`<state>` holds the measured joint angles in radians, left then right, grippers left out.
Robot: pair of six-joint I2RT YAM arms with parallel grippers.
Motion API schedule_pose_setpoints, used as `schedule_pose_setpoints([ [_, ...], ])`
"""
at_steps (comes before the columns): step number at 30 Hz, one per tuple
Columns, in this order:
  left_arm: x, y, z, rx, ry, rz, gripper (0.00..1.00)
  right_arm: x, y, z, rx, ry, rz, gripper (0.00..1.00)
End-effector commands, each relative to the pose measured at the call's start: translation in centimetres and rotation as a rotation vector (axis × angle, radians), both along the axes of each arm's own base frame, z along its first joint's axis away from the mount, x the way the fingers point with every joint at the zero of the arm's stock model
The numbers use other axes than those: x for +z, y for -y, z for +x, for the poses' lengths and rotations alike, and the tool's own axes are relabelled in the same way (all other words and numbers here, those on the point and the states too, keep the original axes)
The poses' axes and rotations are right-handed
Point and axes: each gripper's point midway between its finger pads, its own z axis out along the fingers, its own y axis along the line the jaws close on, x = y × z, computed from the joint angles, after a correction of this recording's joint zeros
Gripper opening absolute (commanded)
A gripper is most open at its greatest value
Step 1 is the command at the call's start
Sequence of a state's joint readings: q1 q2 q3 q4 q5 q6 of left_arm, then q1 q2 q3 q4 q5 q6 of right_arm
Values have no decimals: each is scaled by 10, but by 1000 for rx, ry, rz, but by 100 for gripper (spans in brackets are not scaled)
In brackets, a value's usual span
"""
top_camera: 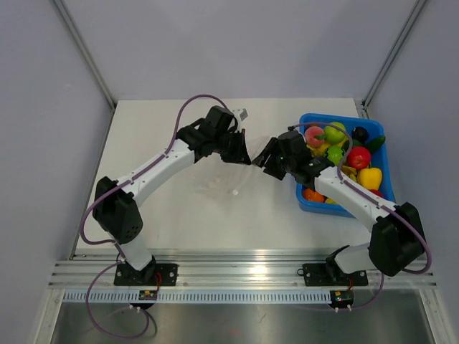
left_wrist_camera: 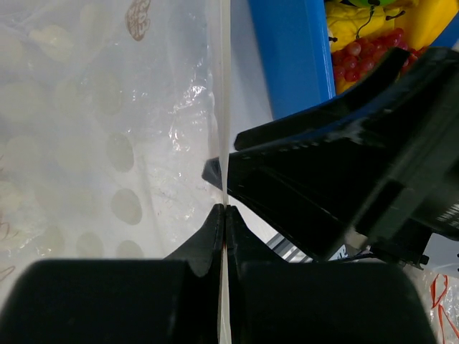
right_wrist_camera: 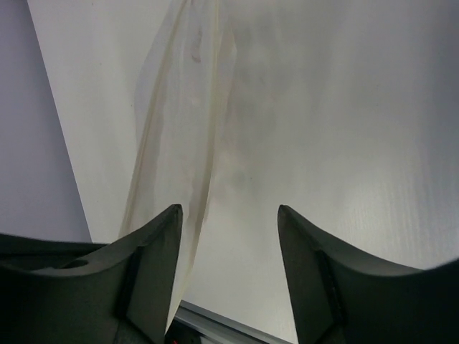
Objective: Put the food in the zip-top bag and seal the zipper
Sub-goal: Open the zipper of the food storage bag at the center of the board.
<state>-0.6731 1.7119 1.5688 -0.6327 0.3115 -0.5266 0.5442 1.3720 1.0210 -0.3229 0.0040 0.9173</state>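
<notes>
The clear zip-top bag hangs above the table between my two grippers. My left gripper is shut on the bag's thin edge strip, the zipper, which runs straight up out of the closed left gripper. The crinkly bag wall spreads to the left of it. My right gripper faces the left one closely, and the right gripper stands open with the bag's edge just beside its left finger. The food lies in the blue bin.
The blue bin stands at the right of the table, its wall close behind the grippers. The right arm's black body crowds the left gripper's right side. An aluminium rail runs along the near edge.
</notes>
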Motion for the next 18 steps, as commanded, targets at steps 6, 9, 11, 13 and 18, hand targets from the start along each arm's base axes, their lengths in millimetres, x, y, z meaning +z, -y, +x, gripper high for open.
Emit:
schedule_pose_setpoints([
  [6,39,-10,-5,-7,92,-49,0,10,-21,15,50,58,37,17],
  [9,42,-29,2,28,123,-4,0,7,3,15,-18,45,-79,0],
  [11,43,-38,1,25,119,-9,0,9,11,14,-27,46,-126,0],
  [13,45,-46,5,38,110,-24,0,12,14,13,-25,45,-146,0],
  [18,40,-70,20,127,169,94,0,30,15,10,-22,61,-145,0],
])
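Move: The bag's free zipper lip hangs just inside the right hand's open fingers, about 2 cm to its left, 1 cm ahead and 2 cm lower. From the left hand, which already pinches the bag's mouth, that lip is roughly 3 cm to the right, 1 cm back and 3 cm lower. The bag's body spreads about 13 cm left of the right hand, 4 cm back and 11 cm below; the blue bin sits some 26 cm to its right, level with it and 10 cm below. Right dips and shuts on the free lip; left arm, still pinching, pulls some 6 cm left and up. ##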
